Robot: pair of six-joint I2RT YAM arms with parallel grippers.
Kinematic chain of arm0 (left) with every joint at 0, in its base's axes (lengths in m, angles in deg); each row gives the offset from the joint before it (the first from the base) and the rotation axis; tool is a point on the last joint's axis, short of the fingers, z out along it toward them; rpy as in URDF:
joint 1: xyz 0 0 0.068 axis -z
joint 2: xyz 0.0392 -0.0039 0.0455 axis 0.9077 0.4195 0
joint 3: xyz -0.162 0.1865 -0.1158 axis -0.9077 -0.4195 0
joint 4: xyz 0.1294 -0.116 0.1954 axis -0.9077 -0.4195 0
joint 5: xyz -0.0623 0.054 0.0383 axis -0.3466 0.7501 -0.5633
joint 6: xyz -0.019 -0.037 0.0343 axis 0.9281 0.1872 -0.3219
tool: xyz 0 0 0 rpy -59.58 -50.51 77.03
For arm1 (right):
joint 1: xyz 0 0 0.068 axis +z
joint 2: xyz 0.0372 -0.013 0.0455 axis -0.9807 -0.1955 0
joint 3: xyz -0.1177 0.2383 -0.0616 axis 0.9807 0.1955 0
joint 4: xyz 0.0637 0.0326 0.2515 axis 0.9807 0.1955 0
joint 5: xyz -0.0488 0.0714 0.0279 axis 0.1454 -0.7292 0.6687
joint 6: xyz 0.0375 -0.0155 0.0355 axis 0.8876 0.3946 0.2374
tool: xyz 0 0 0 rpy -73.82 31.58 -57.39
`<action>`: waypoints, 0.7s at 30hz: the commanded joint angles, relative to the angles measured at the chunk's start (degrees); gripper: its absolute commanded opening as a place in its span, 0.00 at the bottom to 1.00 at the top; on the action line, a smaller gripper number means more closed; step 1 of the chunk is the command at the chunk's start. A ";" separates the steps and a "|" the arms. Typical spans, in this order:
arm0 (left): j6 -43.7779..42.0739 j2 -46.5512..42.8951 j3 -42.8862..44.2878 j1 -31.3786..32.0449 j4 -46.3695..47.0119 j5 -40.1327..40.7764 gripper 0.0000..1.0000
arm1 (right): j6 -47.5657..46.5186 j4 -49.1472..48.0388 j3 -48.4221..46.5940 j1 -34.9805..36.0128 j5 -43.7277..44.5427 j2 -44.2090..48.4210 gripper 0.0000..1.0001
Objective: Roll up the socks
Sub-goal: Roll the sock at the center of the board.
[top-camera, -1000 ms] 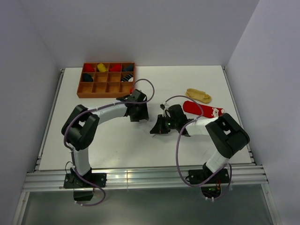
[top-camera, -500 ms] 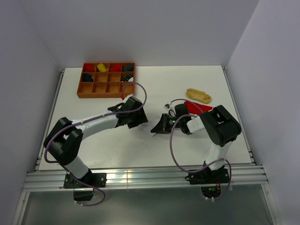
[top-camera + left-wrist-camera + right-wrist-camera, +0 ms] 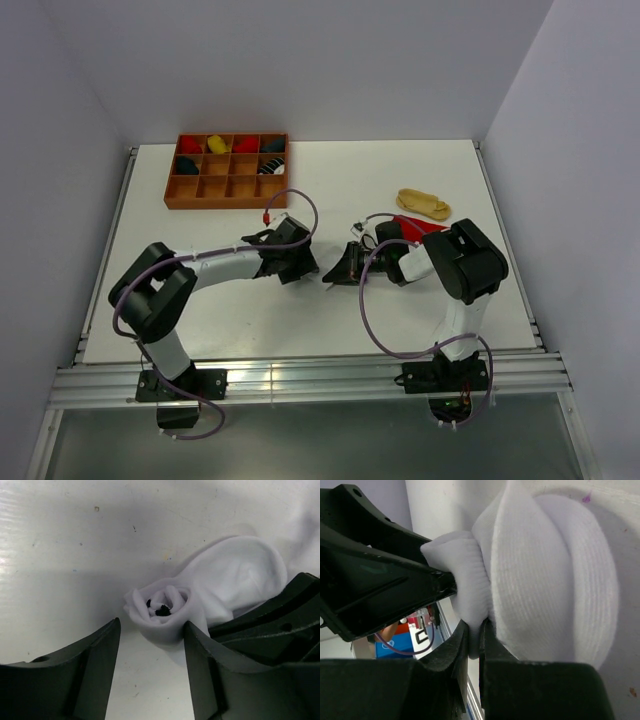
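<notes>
The white sock (image 3: 167, 611) lies on the table, wound into a small roll with black showing at its centre and its loose end (image 3: 240, 575) spread behind. My left gripper (image 3: 152, 626) is open; its jaws straddle the near side of the roll and the right finger (image 3: 200, 650) touches the fabric. My right gripper (image 3: 476, 642) is shut on a fold of the white sock (image 3: 545, 580). In the top view the two grippers (image 3: 305, 265) (image 3: 338, 272) meet tip to tip and hide that sock. The red sock (image 3: 412, 224) and the tan-yellow sock (image 3: 423, 204) lie behind the right arm.
A brown wooden compartment tray (image 3: 228, 190) stands at the back left with several rolled socks in its far cells. Grey walls close in both sides, and a metal rail runs along the near table edge.
My left gripper has moved slightly nearer, still beside the right gripper, and its elbow has shifted. The right gripper has stayed in place, shut on the sock, while its arm folded in.
</notes>
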 commanded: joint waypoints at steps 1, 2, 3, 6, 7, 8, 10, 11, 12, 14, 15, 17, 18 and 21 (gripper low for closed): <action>0.44 2.78 2.02 0.49 0.40 0.94 0.57 | -3.69 10.64 2.38 -0.71 9.88 -4.19 0.00; 0.35 3.32 2.20 0.58 0.22 0.77 0.56 | -3.77 10.64 2.38 -0.71 9.88 -4.19 0.00; 0.26 3.84 2.37 0.75 0.05 0.59 0.54 | -3.77 10.90 2.29 -0.80 10.06 -4.10 0.00; 0.08 5.86 2.72 1.28 -0.30 0.33 0.47 | -4.47 11.86 2.12 -0.80 10.67 -3.66 0.02; -0.09 7.00 3.07 1.45 -1.00 0.41 0.40 | -5.17 12.13 2.12 -0.80 11.02 -3.05 0.03; -0.18 7.36 3.34 1.63 -1.44 0.68 0.38 | -5.53 12.48 2.12 -0.80 11.29 -2.52 0.05; -0.44 8.68 4.13 2.16 -2.58 1.03 0.33 | -6.93 13.44 2.38 -0.80 12.42 0.10 0.15; -0.62 8.86 4.48 2.25 -3.63 1.47 0.31 | -7.55 13.97 2.90 -0.80 13.13 1.51 0.18; -0.88 9.29 5.00 2.51 -4.25 1.73 0.29 | -9.03 14.76 3.08 -0.71 14.01 3.18 0.26; -1.06 9.65 5.62 2.68 -6.27 2.52 0.29 | -10.97 18.08 3.52 -0.10 18.22 9.59 0.33; -1.58 9.91 6.41 2.86 -6.89 3.22 0.29 | -12.63 19.32 3.70 0.16 20.06 12.14 0.39; -2.03 10.26 7.29 3.21 -8.99 3.84 0.29 | -14.31 23.00 3.70 2.00 27.32 20.31 0.43; -2.55 10.61 8.25 3.30 -9.53 4.45 0.29 | -16.23 24.16 3.70 3.06 30.94 23.12 0.44; -3.34 10.97 10.19 3.65 -11.81 5.16 0.29 | -20.36 27.24 3.70 9.53 45.71 32.97 0.47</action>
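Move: The rolled part of the white sock sits nearly between my open left fingers, its middle about 1 cm ahead, 1 cm right and 1 cm below. The sock's unrolled end spreads about 3 cm ahead and 6 cm right of my left hand. My right fingers still pinch the sock's side, with the roll about 3 cm to their left and 1 cm ahead. The red sock lies some 10 cm ahead and 24 cm right of my right hand. I take the roll over with my left hand: its fingers close from both sides until they squeeze the roll, while the hand slides about 3 cm right, slightly forward and down. Only once it has nearly closed do I open my right fingers, let go of the sock and draw that hand away, some 3.5 cm right and 3 cm up, its fingertips tipping down. ##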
